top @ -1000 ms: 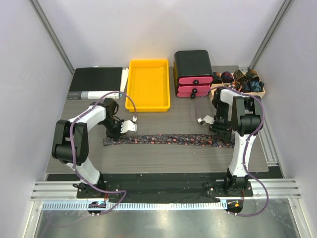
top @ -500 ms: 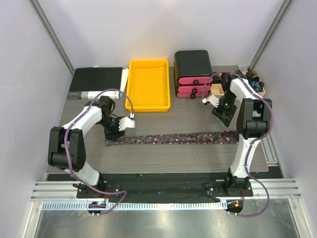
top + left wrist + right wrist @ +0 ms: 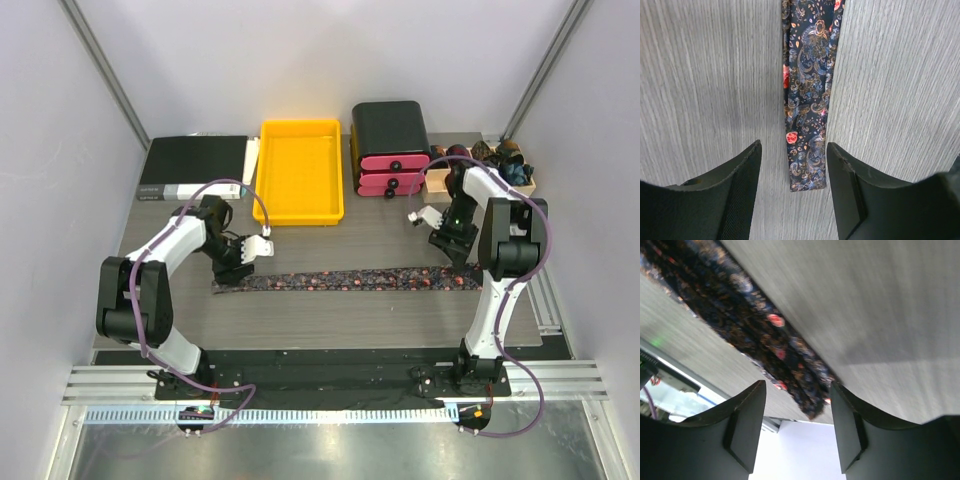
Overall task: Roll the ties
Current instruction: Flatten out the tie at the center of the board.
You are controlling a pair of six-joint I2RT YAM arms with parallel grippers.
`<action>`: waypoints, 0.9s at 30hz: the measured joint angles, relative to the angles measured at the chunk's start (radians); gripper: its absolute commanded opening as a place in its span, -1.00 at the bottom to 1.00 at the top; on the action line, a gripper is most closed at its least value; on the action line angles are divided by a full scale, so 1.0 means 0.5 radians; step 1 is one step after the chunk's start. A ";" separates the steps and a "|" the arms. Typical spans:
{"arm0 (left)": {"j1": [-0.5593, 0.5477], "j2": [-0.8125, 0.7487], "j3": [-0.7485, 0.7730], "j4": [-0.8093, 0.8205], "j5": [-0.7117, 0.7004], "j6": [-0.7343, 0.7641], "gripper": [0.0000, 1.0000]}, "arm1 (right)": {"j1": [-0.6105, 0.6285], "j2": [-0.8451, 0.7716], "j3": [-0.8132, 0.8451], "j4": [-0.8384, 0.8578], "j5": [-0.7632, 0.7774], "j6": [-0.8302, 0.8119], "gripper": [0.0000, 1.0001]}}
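One tie [image 3: 350, 280], dark with red and orange speckles, lies flat and stretched left to right across the table's middle. My left gripper [image 3: 230, 268] hovers over its narrow left end [image 3: 807, 170], jaws open with the end lying between them, untouched. My right gripper [image 3: 455, 248] hangs just above the wide right end [image 3: 805, 400], also open and holding nothing. In the left wrist view the gripper [image 3: 794, 150] straddles the tie's tip. The right wrist view has the gripper [image 3: 797, 387] over the tie's pointed end near the table edge.
A yellow tray [image 3: 300, 210] stands at the back centre. A black box with pink drawers [image 3: 392, 150] is to its right, and a wooden tray of rolled ties [image 3: 500, 165] at the back right. A flat black box [image 3: 195, 165] lies at the back left.
Both grippers opened and let go of the tie's ends. The right gripper swung up toward the back, then came down again to the right end. The tie now lies straighter.
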 measured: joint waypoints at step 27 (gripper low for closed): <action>0.000 -0.037 -0.073 0.061 -0.002 -0.013 0.12 | 0.031 -0.237 -0.439 -0.003 0.005 -0.246 -0.98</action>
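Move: The tie's right end, the part to be pinched, lies almost under the right hand: about 2 cm back towards the base, 2 cm to its right and 2 cm below. From that hand the wooden box of rolled ties stands some 27 cm straight ahead, and the black cabinet with pink drawers about 33 cm ahead and 24 cm to the left. From the left hand, the tie's right end is about 67 cm to the right, roughly level with it and 3 cm down. The right hand comes back about 2 cm and dips 1 cm onto the tie near its right end, where its open fingers shut fully and pinch a fold of the upper cloth by the edge nearest the base. Keeping that pinch, it eases about 1 cm forward, then draws low over the table straight back towards the base, ending some 5 cm behind where it began, with a slight counter-clockwise turn. ##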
